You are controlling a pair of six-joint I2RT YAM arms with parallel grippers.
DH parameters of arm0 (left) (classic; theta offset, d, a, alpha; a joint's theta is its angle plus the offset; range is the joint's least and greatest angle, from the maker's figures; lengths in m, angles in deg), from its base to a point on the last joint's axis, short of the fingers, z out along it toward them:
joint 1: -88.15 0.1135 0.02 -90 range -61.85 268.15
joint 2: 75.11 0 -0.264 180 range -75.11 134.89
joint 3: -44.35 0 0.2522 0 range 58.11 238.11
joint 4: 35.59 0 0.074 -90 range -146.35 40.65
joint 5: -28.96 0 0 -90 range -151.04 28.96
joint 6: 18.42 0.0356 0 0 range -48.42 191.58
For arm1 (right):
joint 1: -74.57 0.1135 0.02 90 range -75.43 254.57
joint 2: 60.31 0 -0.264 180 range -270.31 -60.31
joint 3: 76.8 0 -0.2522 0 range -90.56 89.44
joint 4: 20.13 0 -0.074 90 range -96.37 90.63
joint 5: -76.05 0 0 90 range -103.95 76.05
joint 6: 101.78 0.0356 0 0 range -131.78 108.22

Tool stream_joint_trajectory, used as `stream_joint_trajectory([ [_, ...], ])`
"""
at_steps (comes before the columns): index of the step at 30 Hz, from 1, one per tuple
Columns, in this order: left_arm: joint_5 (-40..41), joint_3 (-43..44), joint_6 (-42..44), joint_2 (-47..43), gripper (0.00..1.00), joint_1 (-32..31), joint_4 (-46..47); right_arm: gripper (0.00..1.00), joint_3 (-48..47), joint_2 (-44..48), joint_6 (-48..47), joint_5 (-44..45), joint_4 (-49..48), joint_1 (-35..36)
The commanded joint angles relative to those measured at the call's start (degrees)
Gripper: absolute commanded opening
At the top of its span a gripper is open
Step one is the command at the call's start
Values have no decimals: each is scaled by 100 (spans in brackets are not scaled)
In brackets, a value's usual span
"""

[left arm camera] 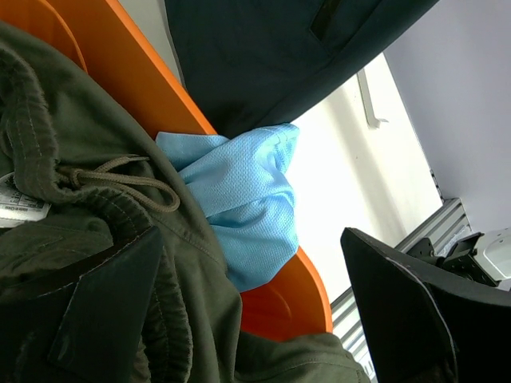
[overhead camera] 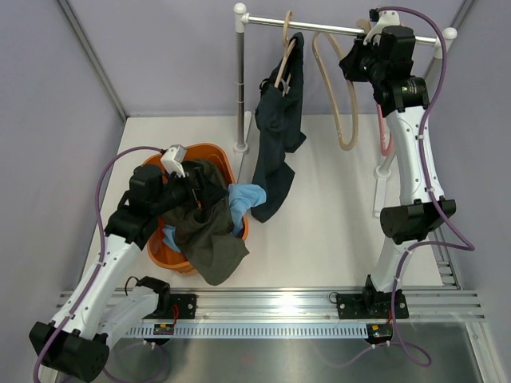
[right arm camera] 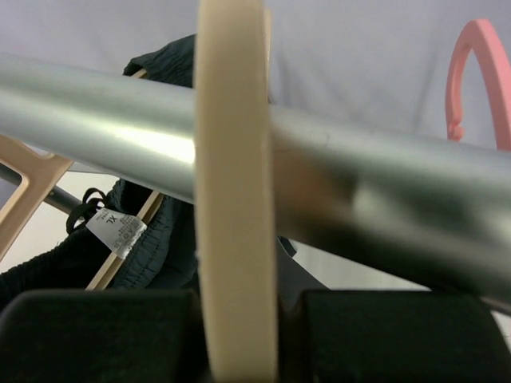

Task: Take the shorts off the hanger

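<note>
The dark navy shorts [overhead camera: 279, 136] hang from a wooden hanger [overhead camera: 285, 56] on the rack rod [overhead camera: 319, 26]; they also show in the right wrist view [right arm camera: 152, 239]. The olive green shorts [overhead camera: 209, 243] drape over the rim of the orange basket [overhead camera: 160, 247], with the light blue shorts [overhead camera: 246, 195] beside them. My left gripper [overhead camera: 206, 190] is open over the basket, and olive cloth [left arm camera: 120, 239] lies between its fingers [left arm camera: 407, 311]. My right gripper [overhead camera: 369, 40] is up at the rod, closed, its jaws on either side of the empty beige hanger [right arm camera: 235, 199].
An empty pink hanger [overhead camera: 386, 140] hangs at the rod's right end, behind my right arm. The rack's upright post [overhead camera: 239, 88] stands just left of the navy shorts. The beige hanger's loop [overhead camera: 345, 112] hangs between the navy shorts and my right arm.
</note>
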Motion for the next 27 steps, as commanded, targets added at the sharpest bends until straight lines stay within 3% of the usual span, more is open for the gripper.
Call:
stream_joint_trajectory([
  [1,-126,-50,81,-54,99,-54,259,4,190,233,158,-94,-314,-43],
  [5,-135,-50,73,-37,99,-54,268,11,524,461,167,-33,-411,-43],
  [13,-178,-68,37,-19,99,-63,321,34,753,840,307,-103,-376,-43],
  [27,-187,-94,2,-45,99,-116,347,42,2167,2404,730,-33,-885,149],
])
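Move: Just ahead of the right hand and above it, by about 3 and 5 cm, runs the rail over which the beige hanger in its fingers is already hooked. The pink hanger hangs some 9 cm to its right, 2 cm farther out and 7 cm lower; the dark shorts hang roughly 17 cm to its left, 3 cm ahead and 12 cm below. From the left hand that spot on the rail lies about 30 cm forward, 35 cm right and 25 cm up. Letting go of the beige hanger just below the rail, the right hand opens its fingers to nearly half and backs straight off towards its base by about 8 cm, slowly at first, then faster. Late in the retreat it also rises some 3 cm, fingers still pointing forward. ##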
